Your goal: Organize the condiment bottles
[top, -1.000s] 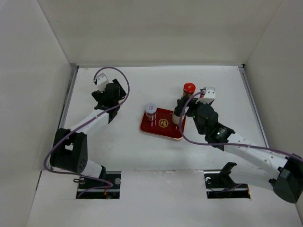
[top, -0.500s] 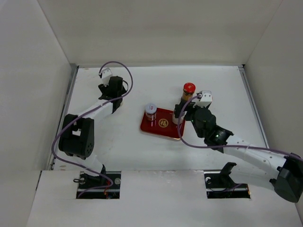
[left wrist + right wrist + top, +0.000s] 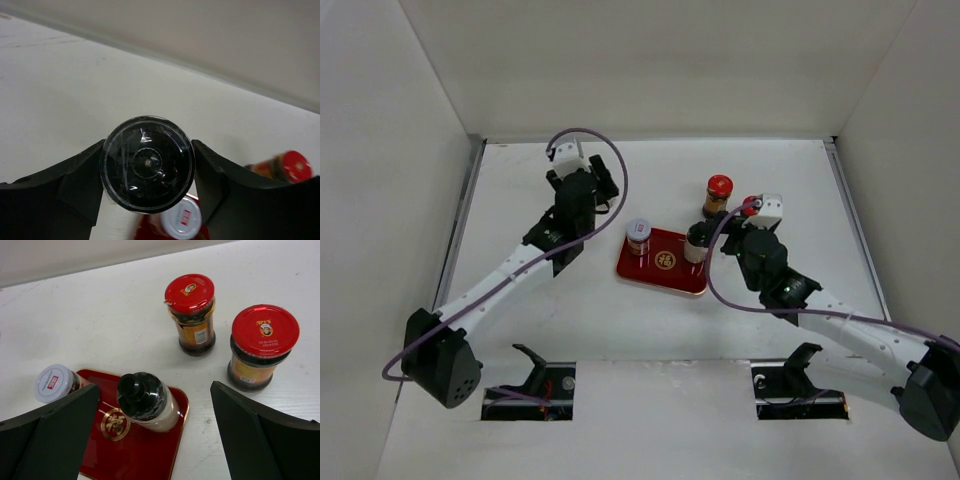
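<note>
My left gripper point(image 3: 588, 186) is shut on a black-capped bottle point(image 3: 147, 162), held above the table left of the red tray point(image 3: 665, 272); the cap fills the gap between the fingers point(image 3: 70, 185). On the tray stand a grey-capped bottle point(image 3: 639, 231) at its left end and a pale bottle with a black cap point(image 3: 145, 397) at its right end. My right gripper point(image 3: 155, 407) is open wide, above and around that black-capped bottle without touching it. Two amber bottles with red caps point(image 3: 192, 315) point(image 3: 262, 347) stand on the table beyond the tray.
White walls enclose the table on three sides. The gold emblem point(image 3: 114, 424) marks the tray's middle, between the two bottles. The second red-capped bottle point(image 3: 750, 206) is half hidden by my right wrist in the top view.
My left arm has swung right toward the tray with the black-capped bottle in its grip. My right gripper has drawn back a little from the black-capped bottle standing on the tray.
</note>
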### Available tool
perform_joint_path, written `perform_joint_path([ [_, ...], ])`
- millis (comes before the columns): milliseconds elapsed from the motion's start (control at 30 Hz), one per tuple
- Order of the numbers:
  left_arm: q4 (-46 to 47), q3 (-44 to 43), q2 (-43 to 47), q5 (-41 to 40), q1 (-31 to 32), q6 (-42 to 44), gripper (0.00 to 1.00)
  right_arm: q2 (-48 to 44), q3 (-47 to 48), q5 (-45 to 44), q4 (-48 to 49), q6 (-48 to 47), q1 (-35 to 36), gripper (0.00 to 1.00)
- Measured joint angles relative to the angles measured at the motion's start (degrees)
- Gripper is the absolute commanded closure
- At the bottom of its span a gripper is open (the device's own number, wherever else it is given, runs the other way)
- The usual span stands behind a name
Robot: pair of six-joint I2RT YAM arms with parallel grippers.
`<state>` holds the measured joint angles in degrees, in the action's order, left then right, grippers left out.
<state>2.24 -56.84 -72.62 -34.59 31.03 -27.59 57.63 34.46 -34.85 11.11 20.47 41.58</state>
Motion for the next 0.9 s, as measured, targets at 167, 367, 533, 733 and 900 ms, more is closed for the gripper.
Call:
perform_joint_path([
  [167,1.84,-2.19,0.0,0.59,9.77,0.74,0.6,-1.97,-0.83,0.02,0.07,0.76,-2.25,0.0],
  [367,1.99,-2.29,-4.96,2.14,18.16,1.44,0.6,-3.39,-1.57,0.0,0.07,1.64,-3.06,0.0],
  [533,2.75,-2.29,-8.15,3.23,21.7,2.62,0.6,-3.39,-1.64,0.02,0.07,2.05,-3.28,0.0],
  [733,5.7,-2.29,-12.22,3.37,22.4,3.8,0.6,-3.39,-1.64,0.13,0.07,2.25,-3.37,0.0],
  [900,7.74,-2.29,-17.25,3.34,22.43,4.31,0.59,-3.87,-1.66,0.2,0.07,2.27,-3.39,0.0],
])
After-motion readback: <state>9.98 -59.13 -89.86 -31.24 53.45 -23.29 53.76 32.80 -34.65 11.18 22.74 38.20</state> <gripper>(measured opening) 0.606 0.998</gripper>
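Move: The left hand holds the dark-capped bottle high. The red tray's middle lies about 16 cm to this hand's right, 5 cm back and roughly 19 cm below. On the tray, the white-lidded jar stands some 10 cm right and 1 cm back, and the black-capped bottle 24 cm right and 3 cm back, both about 16 cm below. For the right hand, the tray's middle lies about 14 cm left, 3 cm ahead and 14 cm below. Swing the left gripper about 19 cm to the right with its dark-capped bottle and draw it back roughly 5 cm, rising briefly, then sinking to about 8 cm lower over the tray; turn the wrist some 25 degrees clockwise and keep the pinch. Ease the open, empty right gripper about 2 cm right, away from the tray. ##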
